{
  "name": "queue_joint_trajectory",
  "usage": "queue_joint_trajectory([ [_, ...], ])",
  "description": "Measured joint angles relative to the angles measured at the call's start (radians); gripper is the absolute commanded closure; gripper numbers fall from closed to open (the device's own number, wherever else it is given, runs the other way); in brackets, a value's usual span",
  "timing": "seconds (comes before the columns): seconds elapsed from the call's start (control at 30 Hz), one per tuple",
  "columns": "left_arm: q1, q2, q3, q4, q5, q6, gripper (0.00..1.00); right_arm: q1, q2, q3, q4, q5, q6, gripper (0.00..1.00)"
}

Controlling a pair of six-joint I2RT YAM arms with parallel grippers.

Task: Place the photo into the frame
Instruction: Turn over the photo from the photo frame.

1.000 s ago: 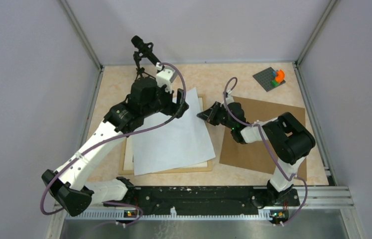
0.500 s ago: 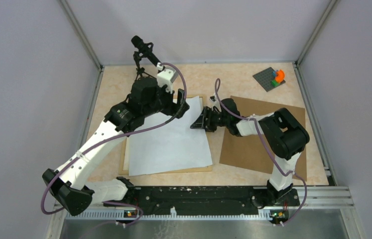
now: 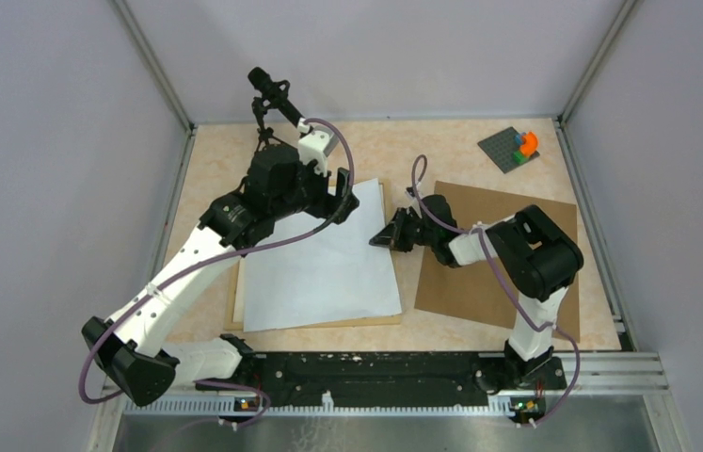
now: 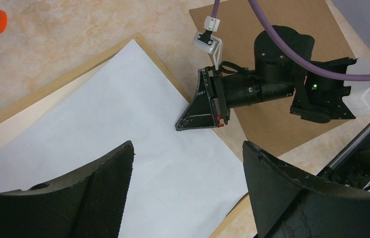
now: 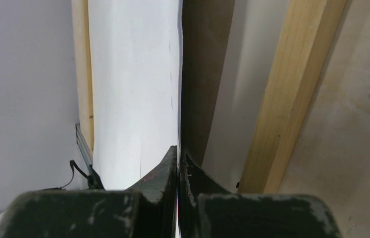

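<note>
The photo [image 3: 324, 268] lies blank white side up across the light wood frame [image 3: 328, 322], its print hidden. My right gripper [image 3: 383, 237] lies low at the sheet's right edge and is shut on the photo. In the right wrist view the paper's edge [image 5: 133, 74] runs straight into the closed right gripper [image 5: 179, 151], with a frame strip [image 5: 291, 89] beside it. My left gripper [image 4: 187, 146] hangs open above the photo [image 4: 123, 114], holding nothing. The left wrist view also shows the right gripper [image 4: 179, 127] pinching the sheet's edge.
A brown backing board [image 3: 507, 245] lies under the right arm, right of the frame. A grey plate with coloured bricks [image 3: 515, 146] sits at the back right. A black tripod-mounted device [image 3: 272, 94] stands at the back behind the left arm.
My right gripper opened, came down to the sheet's edge and shut on it. The photo turned from skewed to nearly square on the frame. The left arm barely moved.
</note>
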Motion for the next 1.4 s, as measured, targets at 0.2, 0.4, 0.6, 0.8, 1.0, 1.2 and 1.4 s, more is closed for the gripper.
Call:
queue_joint_trajectory([
  [0.2,0.002,0.005,0.000,0.002,0.008,0.000,0.16,0.005,-0.026,-0.045,0.124,0.002,0.032,1.00],
  [0.4,0.003,0.010,0.000,0.004,0.011,0.000,0.16,0.007,-0.077,-0.051,0.228,0.013,0.067,1.00],
  [0.6,0.003,0.010,0.000,0.004,0.011,0.000,0.16,0.024,-0.078,-0.051,0.257,0.042,0.083,1.00],
  [0.8,0.006,0.010,0.000,0.004,0.011,0.000,0.16,0.039,-0.083,-0.051,0.269,0.059,0.089,1.00],
  [1.0,0.008,0.010,-0.002,0.005,0.011,0.000,0.16,0.055,-0.158,-0.095,0.323,0.115,0.144,1.00],
  [1.2,0.012,0.009,-0.003,0.004,0.011,0.001,0.16,0.077,-0.224,-0.132,0.356,0.178,0.169,1.00],
  [1.4,0.013,0.008,-0.004,0.004,0.011,0.001,0.16,0.093,-0.210,-0.127,0.378,0.212,0.179,1.00],
])
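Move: The right hand already pinches the white-backed photo by its right edge; the photo's middle lies about 11 cm to this hand's left, 2 cm back and some 3 cm lower. The photo frame beneath is centred about 12 cm left and 3 cm back; the brown board is some 28 cm to the right and 2 cm back. From the open left hand, the photo's middle is roughly 7 cm left, 1 cm ahead and 27 cm below. Keeping its shut fingers pinched on the photo's right edge, the right hand lifts that edge almost straight up off the frame by about 12 cm, easing briefly halfway before rising again. As it climbs, the wrist tips the fingers up some 20 degrees, nearer to level, and swings them slightly clockwise. ##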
